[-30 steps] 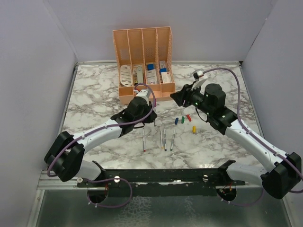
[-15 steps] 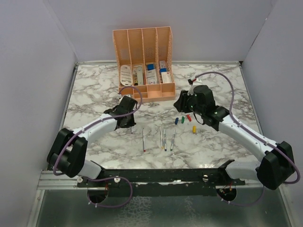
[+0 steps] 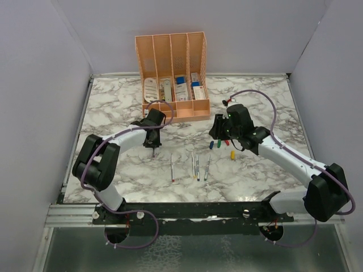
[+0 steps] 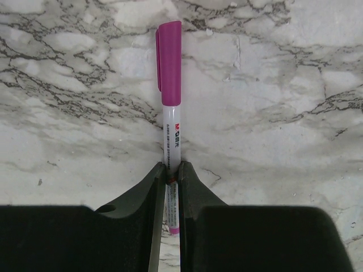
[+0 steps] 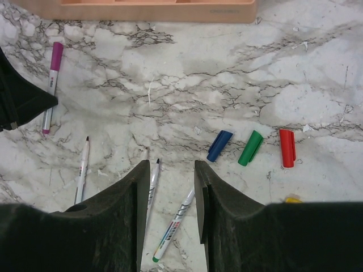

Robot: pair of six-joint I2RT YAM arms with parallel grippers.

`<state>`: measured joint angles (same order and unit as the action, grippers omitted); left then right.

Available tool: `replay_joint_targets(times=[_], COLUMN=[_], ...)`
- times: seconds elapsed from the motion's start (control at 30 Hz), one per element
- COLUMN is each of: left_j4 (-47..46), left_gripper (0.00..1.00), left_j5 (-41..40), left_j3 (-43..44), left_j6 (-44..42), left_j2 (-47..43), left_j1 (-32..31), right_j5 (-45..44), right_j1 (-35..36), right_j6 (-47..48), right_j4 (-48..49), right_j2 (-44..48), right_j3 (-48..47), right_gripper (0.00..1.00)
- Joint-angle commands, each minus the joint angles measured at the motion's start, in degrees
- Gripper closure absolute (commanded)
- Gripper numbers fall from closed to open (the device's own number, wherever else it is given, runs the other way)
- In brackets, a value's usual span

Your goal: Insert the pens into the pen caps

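Note:
My left gripper (image 4: 172,170) is shut on the white barrel of a purple pen (image 4: 171,133), which wears its purple cap (image 4: 169,62) and is low over the marble. In the top view this gripper (image 3: 153,140) is left of the middle. My right gripper (image 5: 169,167) stands open above loose pens (image 5: 152,181), holding nothing. The blue cap (image 5: 219,145), green cap (image 5: 250,148) and red cap (image 5: 287,148) lie in a row to its right, and the yellow cap (image 3: 232,154) lies nearer. Several uncapped pens (image 3: 195,165) lie side by side on the table.
A peach organiser (image 3: 172,79) with white boxes and cards stands at the back centre. The marble table (image 3: 113,113) is fenced by grey walls left, right and behind. A black rail (image 3: 193,211) runs along the near edge.
My left arm has swung left and down with the capped purple pen. The right gripper has moved down, closer to the caps and loose pens.

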<state>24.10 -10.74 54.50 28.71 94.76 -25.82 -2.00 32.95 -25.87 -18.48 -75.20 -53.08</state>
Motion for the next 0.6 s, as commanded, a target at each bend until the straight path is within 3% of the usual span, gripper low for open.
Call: replay_joint_targets(times=[0.0, 0.13, 0.3, 0.57], left_j4=[-0.5, -0.7, -0.6, 0.8], left_gripper=[0.86, 0.81, 0.61, 0.57], left_j5=[0.4, 1.0, 2.1, 3.1], left_j3=[2.4, 4.1, 5.9, 6.8], left_j6=[-2.0, -2.2, -2.4, -1.8], left_j2=[3.3, 5.8, 5.9, 1.1], left_j1=[1.0, 1.4, 1.6, 1.7], right_j5=[-0.1, 0.0, -0.1, 0.3], right_j1=[0.3, 0.3, 0.3, 0.3], right_j6=[-0.4, 0.1, 0.8, 1.0], right_j4=[-0.5, -0.6, -0.5, 0.5], right_j2=[1.9, 2.1, 2.5, 2.9], right_j3=[0.8, 0.6, 0.7, 1.5], right_gripper=[0.64, 0.64, 0.64, 0.64])
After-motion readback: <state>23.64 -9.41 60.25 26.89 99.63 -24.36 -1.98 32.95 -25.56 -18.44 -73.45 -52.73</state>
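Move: My left hand still grips the capped magenta pen behind its middle, at table height. The bare spot where I'll let go is about 3 cm straight ahead. The tray's middle is some 18 cm ahead and 10 cm to the right. The nearest uncapped pen lies about 9 cm back and 9 cm right. From my empty right hand that spot is roughly 26 cm left, 3 cm ahead and 12 cm lower. With my left hand low over the marble, I carry the magenta pen level and forward towards the tray, about 3 cm, wrist unchanged. Partway along my fingers start to open. They spread on either side of the barrel, letting go of the pen, and my hand stops there without lifting. ##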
